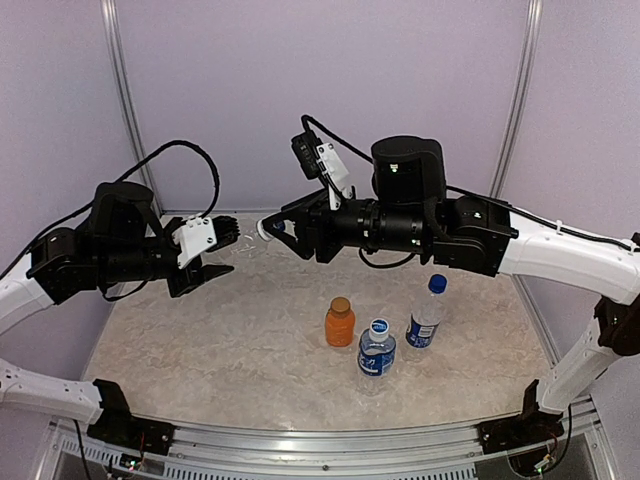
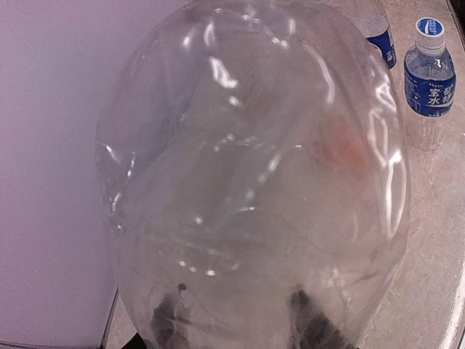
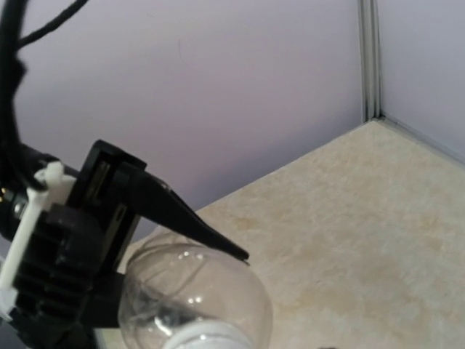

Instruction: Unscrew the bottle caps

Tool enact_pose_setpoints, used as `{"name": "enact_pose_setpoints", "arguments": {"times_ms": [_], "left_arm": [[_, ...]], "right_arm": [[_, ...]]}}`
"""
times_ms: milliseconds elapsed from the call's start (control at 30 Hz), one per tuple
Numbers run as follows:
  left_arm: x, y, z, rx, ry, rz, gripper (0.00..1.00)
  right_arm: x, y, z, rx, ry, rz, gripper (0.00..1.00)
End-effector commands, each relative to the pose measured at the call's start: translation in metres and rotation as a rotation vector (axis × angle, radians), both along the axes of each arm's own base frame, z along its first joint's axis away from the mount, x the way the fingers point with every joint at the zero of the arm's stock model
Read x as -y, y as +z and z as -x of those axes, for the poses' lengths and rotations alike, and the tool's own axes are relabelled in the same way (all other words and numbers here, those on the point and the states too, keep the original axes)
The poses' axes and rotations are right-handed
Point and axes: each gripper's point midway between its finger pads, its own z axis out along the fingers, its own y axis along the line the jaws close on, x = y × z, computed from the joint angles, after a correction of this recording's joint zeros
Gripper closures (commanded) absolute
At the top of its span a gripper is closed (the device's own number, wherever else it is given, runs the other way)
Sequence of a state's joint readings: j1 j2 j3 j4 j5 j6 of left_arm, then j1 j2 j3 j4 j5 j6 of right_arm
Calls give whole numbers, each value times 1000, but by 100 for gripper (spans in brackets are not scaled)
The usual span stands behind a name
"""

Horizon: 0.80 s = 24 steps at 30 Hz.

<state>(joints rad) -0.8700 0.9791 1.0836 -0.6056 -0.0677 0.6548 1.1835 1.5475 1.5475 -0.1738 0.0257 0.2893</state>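
My left gripper (image 1: 226,251) is shut on the clear unlabelled bottle (image 1: 248,243), holding it level in the air with the neck pointing right. In the left wrist view that bottle (image 2: 247,182) fills the frame, and the left gripper (image 2: 240,323) shows as dark fingers through the plastic. My right gripper (image 1: 272,231) sits around the bottle's blue cap (image 1: 272,233); whether the jaws touch the cap does not show. The right wrist view shows the bottle's shoulder (image 3: 196,291) and white neck ring, while the cap and the right fingers are out of frame.
Three capped bottles stand on the table: an orange juice bottle (image 1: 340,325) with a golden-brown cap (image 1: 340,303), a blue-labelled bottle (image 1: 377,352) (image 2: 430,69), and another (image 1: 425,322) with a plain blue cap (image 1: 437,284). Lilac walls enclose the back and sides.
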Motion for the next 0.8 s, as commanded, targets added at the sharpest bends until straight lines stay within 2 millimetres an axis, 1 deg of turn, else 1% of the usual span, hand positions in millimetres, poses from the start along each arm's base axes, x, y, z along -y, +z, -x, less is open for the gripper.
{"name": "enact_pose_setpoints", "arguments": {"times_ms": [0,133,233,300,367,500,533,633,767], "left_arm": [[-1,14,-2,26,9,35,55],[-1,15,-3,31,9,35,55],[-1,16,-3,34,8,35,55],[-1,16,-3,34,7,36,55],[0,17,-2,35,2,39,55],[0,17,-2,37,0,38,55],[0,17,-2,36,0,35,55],[-3,12,-1,27,5,24,55],[-13,-1,-3,4,27,6,56]], "right_arm": [[0,-8,-4,-23,-9,26,58],[-2,-11,-3,-31,5,32,59],[-3,-12,-4,-33,8,35,64],[-6,-12,1,-41,42,32,68],[-8,-12,2,-48,56,34,76],[-13,-17,6,-58,94,58,97],[-14,-17,8,-57,109,59,100],[-10,-14,9,-42,118,62,100],[6,-7,4,-2,86,77,100]]}}
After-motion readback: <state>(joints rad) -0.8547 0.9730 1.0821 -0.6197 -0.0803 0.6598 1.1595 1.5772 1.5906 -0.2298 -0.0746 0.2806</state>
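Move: The white cap of the clear bottle is already between my open right fingers, only 2 cm or so left of that hand's point and level in depth and height. From my left hand, which holds the bottle, the cap sits about 7 cm to the right and 7 cm higher, level in depth. Far below my right hand on the table, some 31 cm down, the orange bottle stands 11 cm right and 4 cm ahead, and the blue-label water bottle 17 cm right and 6 cm back. I shut my right fingers from half open until they stop on the white cap and keep squeezing it, while that hand eases barely 1 cm left and down, turning only about 5 degrees. My left hand keeps its grip on the clear bottle and gives less than 1 cm to the left, the same way as my right. ##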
